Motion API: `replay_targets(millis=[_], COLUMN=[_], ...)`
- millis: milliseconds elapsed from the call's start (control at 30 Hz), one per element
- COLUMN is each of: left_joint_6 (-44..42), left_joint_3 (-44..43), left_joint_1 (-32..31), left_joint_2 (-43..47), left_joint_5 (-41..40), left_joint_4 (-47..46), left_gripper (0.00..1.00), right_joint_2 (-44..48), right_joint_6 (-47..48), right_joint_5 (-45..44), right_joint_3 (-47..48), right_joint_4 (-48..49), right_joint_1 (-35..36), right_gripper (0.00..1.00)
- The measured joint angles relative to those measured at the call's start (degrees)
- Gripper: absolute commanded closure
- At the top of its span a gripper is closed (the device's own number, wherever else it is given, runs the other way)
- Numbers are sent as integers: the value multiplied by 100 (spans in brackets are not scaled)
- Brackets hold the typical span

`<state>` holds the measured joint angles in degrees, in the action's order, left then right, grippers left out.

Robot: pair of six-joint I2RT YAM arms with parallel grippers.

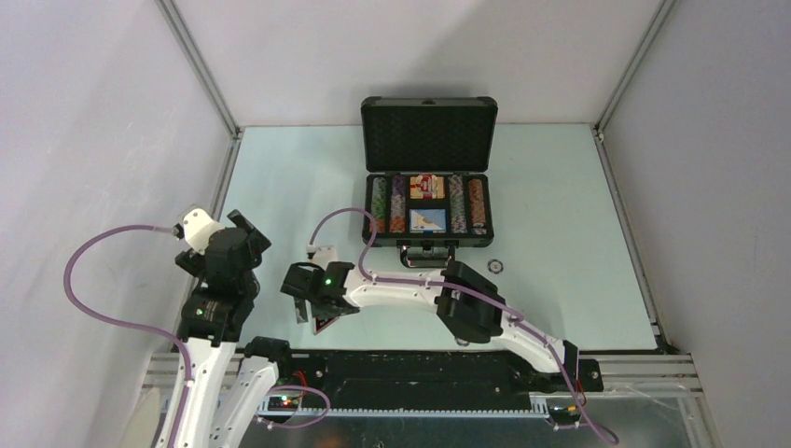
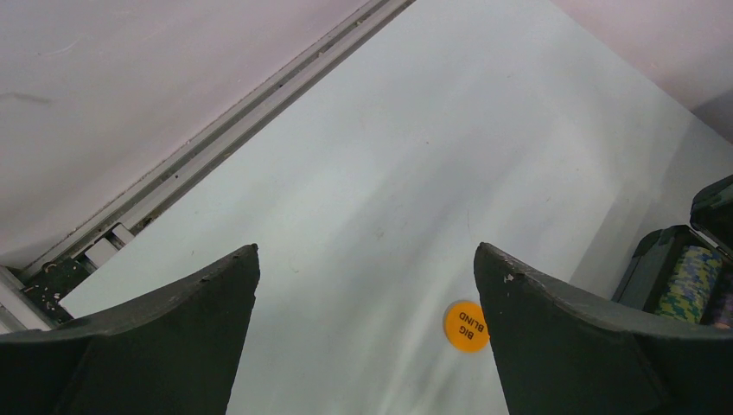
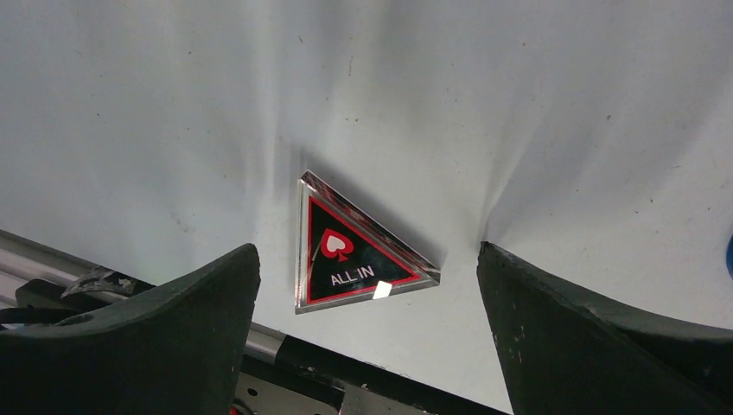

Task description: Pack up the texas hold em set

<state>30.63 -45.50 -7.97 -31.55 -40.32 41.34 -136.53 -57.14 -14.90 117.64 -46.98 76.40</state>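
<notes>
The dark briefcase [image 1: 383, 177] lies open at the back middle of the table, lid up. Rows of striped poker chips [image 1: 380, 205] and a red card box [image 1: 428, 186] sit inside it. The dark triangular "ALL IN" marker [image 3: 354, 252] lies flat near the table's front edge, just ahead of my open right gripper [image 3: 367, 245] and between its finger lines, untouched. In the top view the marker [image 1: 326, 324] peeks out under that gripper [image 1: 303, 303]. My left gripper [image 2: 366, 251] is open and empty above the table. An orange "BIG BLIND" button [image 2: 466, 325] lies on the table ahead of it.
A round white-ringed button [image 1: 495, 266] lies right of the briefcase handle [image 1: 429, 249]. A blue edge [image 3: 729, 257] shows at the right border of the right wrist view. The metal frame rail [image 2: 216, 147] and side walls bound the table. The briefcase corner [image 2: 657, 259] shows in the left wrist view.
</notes>
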Motion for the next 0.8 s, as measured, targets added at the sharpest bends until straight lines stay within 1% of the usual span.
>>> replay_targets(millis=[133,233,367,600,800], left_joint_6=[0,-2,0,0,-2], left_joint_3=[0,0,0,-2,-2], left_joint_1=[0,0,0,0,-9], left_joint_2=[0,2,2,11,11], left_joint_5=[2,4,13,44,50], left_joint_4=[0,0,0,0,0], left_gripper=[2,2,2,2,2], right_joint_2=[-55,-83,-188,-321,-450], right_joint_6=[42,74,146,221,289], right_joint_5=[26,44,94,125,101], right_joint_3=[96,140,308,514,719], right_joint_4=[-74,-120,-208,-286,-424], right_joint_1=[13,15,24,48,79], right_gripper=[7,17,24,30,32])
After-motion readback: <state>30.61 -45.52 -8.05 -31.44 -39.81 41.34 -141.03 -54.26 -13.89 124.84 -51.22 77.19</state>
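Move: The ALL IN triangle lies almost under the right hand, about 1 cm back, 1 cm to its left and some 2 cm below, between the wide-open fingers. At table height too, the orange BIG BLIND button stands roughly 12 cm ahead and 2 cm to the left, and the blue button about 5 cm ahead and 12 cm to the right. From the left hand, the triangle is some 8 cm back, 18 cm to the right and 22 cm lower. Around the ALL IN triangle the right hand's fingers close by roughly a third of their opening, one fingertip coming up close to its right-hand corner. Meanwhile the hand eases about 1 cm back, 1 cm left and a little under 1 cm down, centring itself over the triangle and turning only slightly counter-clockwise. ##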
